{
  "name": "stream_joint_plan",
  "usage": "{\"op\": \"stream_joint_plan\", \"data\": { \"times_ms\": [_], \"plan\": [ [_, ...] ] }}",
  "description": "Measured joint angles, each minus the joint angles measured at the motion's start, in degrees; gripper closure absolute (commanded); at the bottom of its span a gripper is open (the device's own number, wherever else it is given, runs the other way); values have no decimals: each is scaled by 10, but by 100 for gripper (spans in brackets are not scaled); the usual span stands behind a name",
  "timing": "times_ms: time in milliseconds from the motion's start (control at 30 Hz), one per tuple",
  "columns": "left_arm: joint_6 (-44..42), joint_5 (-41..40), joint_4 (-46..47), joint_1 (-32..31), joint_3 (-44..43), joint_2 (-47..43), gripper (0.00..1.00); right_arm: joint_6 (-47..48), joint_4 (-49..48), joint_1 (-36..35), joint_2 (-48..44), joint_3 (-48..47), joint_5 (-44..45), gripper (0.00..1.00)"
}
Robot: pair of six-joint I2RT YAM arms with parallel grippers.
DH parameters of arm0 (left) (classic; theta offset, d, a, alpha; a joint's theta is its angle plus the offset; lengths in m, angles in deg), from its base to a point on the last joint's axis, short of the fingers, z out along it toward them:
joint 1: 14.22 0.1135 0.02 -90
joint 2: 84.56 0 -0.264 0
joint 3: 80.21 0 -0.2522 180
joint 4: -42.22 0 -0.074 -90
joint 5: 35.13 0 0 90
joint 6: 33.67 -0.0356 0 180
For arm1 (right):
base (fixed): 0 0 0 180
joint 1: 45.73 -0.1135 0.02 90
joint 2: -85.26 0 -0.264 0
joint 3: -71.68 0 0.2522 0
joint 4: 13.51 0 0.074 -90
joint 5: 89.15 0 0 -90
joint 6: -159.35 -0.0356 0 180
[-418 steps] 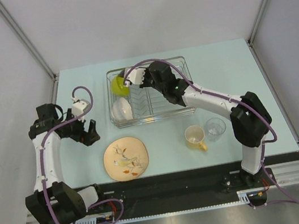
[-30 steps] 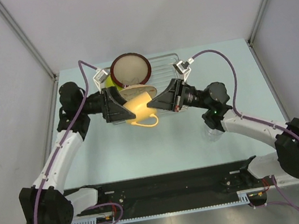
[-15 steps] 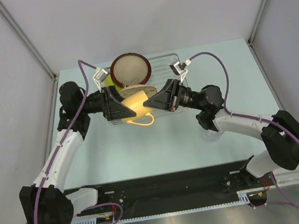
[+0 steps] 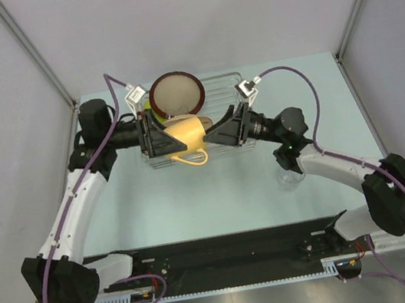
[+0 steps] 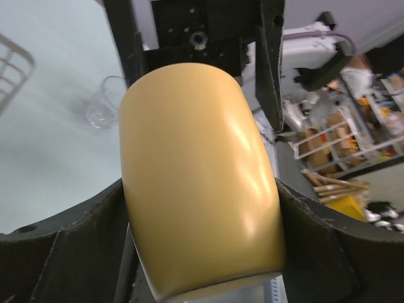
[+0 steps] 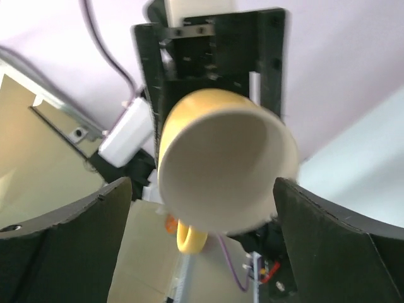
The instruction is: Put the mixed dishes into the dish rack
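The pale yellow mug [image 4: 184, 135] hangs on its side in front of the dish rack [image 4: 217, 87], its handle toward the near edge. My left gripper [image 4: 173, 137] is shut on the mug [image 5: 189, 158], with both fingers pressed against its sides. Facing the mug's open mouth [image 6: 227, 167], my right gripper [image 4: 219, 135] stands open, its fingers [image 6: 341, 240] clear of the rim. A dark-red-rimmed beige plate [image 4: 176, 95] stands upright in the rack, and a sliver of the lime-green bowl [image 4: 148, 114] shows beside it. The small clear glass [image 4: 292, 177] stands on the table under my right arm.
The glass [image 5: 104, 110] and a corner of the rack [image 5: 12, 66] show past the mug in the left wrist view. Grey walls close in the pale blue table [image 4: 195, 199] on three sides. The black base rail [image 4: 226, 248] runs along the near edge.
My right gripper has opened and let go of the mug. The left gripper has closed on it and now carries it, drawn slightly toward the rack.
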Motion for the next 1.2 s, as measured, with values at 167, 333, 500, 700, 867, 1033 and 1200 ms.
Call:
{"op": "stream_joint_plan", "data": {
  "times_ms": [167,333,500,700,867,1033,1200],
  "plan": [
    [-131,-89,-166,0,-104,13,100,70,166,82,-90,0,-35,0],
    [-261,-211,-323,-21,-260,80,100,176,361,168,-228,0,-9,0],
    [-362,-342,-461,-90,-473,231,100,271,511,176,-348,0,96,0],
    [-406,-404,-502,-121,-626,388,100,382,619,79,-352,0,250,0],
    [-418,-432,-520,-121,-650,432,100,464,664,-5,-265,0,356,0],
    [-435,-456,-517,-123,-752,477,100,574,671,-98,-185,0,461,0],
    [-454,-463,-481,-133,-767,480,100,685,634,-145,-122,-7,532,0]
  ]
}}
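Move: The left hand already holds the yellow mug. The open right part of the rack lies about 34 cm ahead of that hand, 13 cm to its right and 27 cm below. The decorated plate stands about 30 cm ahead of it, nearly in line, and the brown-rimmed plate about 37 cm ahead, 2 cm left. From the open right hand, the glass is some 10 cm ahead, 24 cm right and 31 cm down, the mug 5 cm left, level. Keeping its pinch on the mug, the left hand carries it about 21 cm forward and some 6 cm right, out over the rack, dipping about 4 cm and rising again as its fingers tip downward and swing partly forward. The already open right hand draws off rightward from the mug's mouth, then sinks about 18 cm, drifting back left, its fingers turning forward and down, ending nearer the glass. ##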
